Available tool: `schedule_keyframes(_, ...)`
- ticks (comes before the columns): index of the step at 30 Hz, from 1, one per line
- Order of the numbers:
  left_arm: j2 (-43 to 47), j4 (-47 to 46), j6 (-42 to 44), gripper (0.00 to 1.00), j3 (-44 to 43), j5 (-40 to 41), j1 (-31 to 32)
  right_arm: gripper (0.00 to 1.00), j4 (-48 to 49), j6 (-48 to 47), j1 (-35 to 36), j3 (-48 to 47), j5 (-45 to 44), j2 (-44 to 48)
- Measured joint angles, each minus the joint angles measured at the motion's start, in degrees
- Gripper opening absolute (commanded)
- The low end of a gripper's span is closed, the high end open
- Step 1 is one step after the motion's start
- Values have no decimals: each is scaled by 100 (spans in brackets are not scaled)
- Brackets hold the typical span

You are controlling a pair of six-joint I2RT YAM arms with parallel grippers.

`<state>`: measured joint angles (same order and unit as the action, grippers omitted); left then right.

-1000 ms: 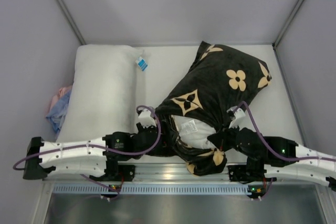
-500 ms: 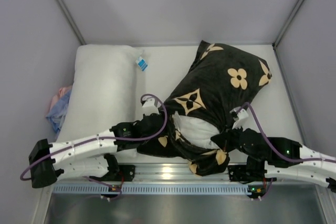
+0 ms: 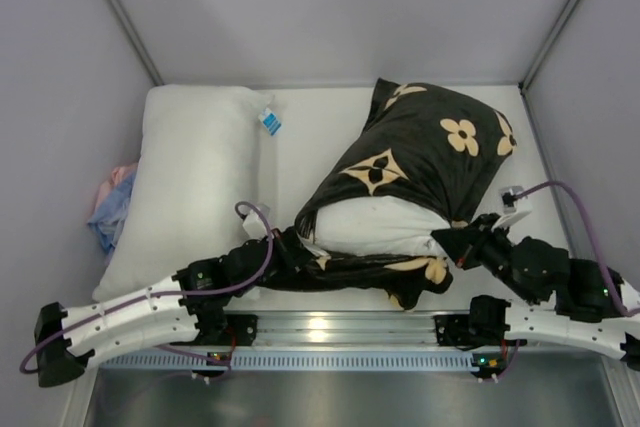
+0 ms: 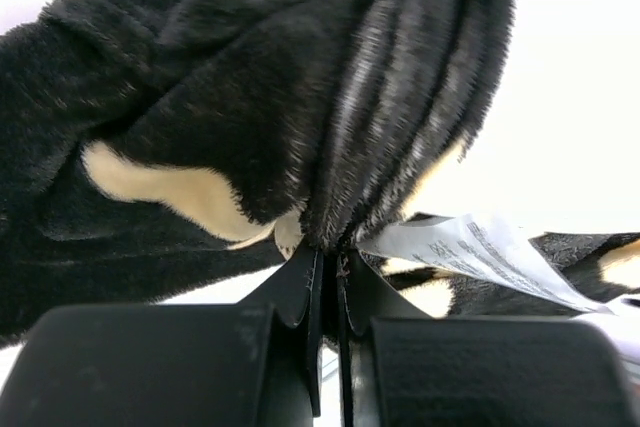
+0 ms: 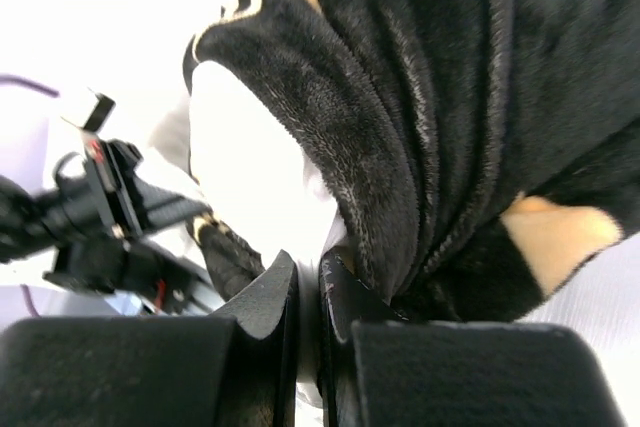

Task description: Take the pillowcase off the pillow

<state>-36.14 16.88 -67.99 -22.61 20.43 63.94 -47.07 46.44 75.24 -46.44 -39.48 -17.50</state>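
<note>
The black pillowcase (image 3: 420,157) with tan flowers lies at the right of the table, its open end toward the arms. The white pillow (image 3: 375,225) bulges out of that opening. My left gripper (image 3: 298,245) is at the opening's left corner. In the left wrist view my left gripper (image 4: 330,252) is shut on a bunched fold of the pillowcase (image 4: 250,117), with a printed white tag (image 4: 470,247) beside it. My right gripper (image 3: 448,244) is at the opening's right corner. In the right wrist view my right gripper (image 5: 308,265) is shut on white fabric of the pillow (image 5: 240,157), right beside the pillowcase (image 5: 440,97) edge.
A second white pillow (image 3: 195,177) with a blue-white tag (image 3: 268,122) lies along the left side. A pink-blue cloth bundle (image 3: 110,207) sits against the left wall. Grey walls enclose the table on three sides. The metal rail (image 3: 320,327) with the arm bases runs along the near edge.
My left gripper has gone from open to shut on the pillowcase's left corner. The right arm moved right and away. The opening is stretched wider and more white pillow shows.
</note>
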Motion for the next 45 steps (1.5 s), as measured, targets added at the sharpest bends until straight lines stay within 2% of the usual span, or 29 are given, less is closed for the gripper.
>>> schedule_keyframes(8,-319,-485,-289,0,0,4,33,0,-494,-293,0,-774,-304,205)
schedule_keyframes(15,-975,293,-214,0,317,568,-92,0,-260,-501,-7,-1801,-973,337)
schedule_keyframes(21,-1377,83,50,0,398,529,-236,0,-181,-763,-13,-2006,-883,289)
schedule_keyframes(22,-1419,31,107,0,389,501,-238,3,-184,-872,-17,-2013,-704,122)
schedule_keyframes(23,-1467,-17,192,0,376,470,-240,10,-177,-1014,-35,-2052,-378,-133)
schedule_keyframes(24,-1499,-57,267,0,356,446,-240,24,-101,-1161,-46,-2090,20,-509)
schedule_keyframes(26,-1532,-129,407,0,323,415,-243,37,232,-1397,-50,-2050,879,-1443)
schedule_keyframes(27,-1552,-179,459,0,319,396,-243,54,501,-1515,-26,-1945,1320,-1961)
schedule_keyframes(29,-1578,-225,503,0,319,376,-243,65,1032,-1696,76,-1580,2002,-2861)
schedule_keyframes(30,-1587,-240,509,0,319,352,-245,77,1154,-1779,155,-1390,2236,-3250)
schedule_keyframes(33,-1554,-326,507,0,356,297,-251,93,1158,-1987,468,-1211,2549,-4087)
schedule_keyframes(36,-1381,-356,507,0,450,275,-254,100,1213,-2208,981,-1353,2503,-4656)
schedule_keyframes(39,-1161,-363,509,0,531,254,-254,100,1233,-2402,1360,-1692,2260,-5230)
schedule_keyframes(45,-1036,-363,511,0,549,201,-254,99,1261,-2758,1434,-1788,1384,-6129)
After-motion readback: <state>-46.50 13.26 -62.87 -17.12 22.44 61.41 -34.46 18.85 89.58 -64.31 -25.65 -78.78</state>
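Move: My right hand grips the bare white pillow at its right end. The place it goes to, the bare pillow corner by the paper tag, lies level with that hand, some 27 cm to its left and 15 cm below. My left hand holds the gathered case hem, with that corner about 6 cm to its right. From my right hand, the case's near flap is 15 cm left and 4 cm back, and the star print 14 cm left and 20 cm ahead. I haul the pinched pillow up about 12 cm and off to the right, end that hold, open my right fingers wide and sweep left some 30 cm, down and a little back, rolling the hand left side down and turning it counter-clockwise, to the bare corner beside my left hand. My left hand keeps the hem pinched and sinks roughly 8 cm. ##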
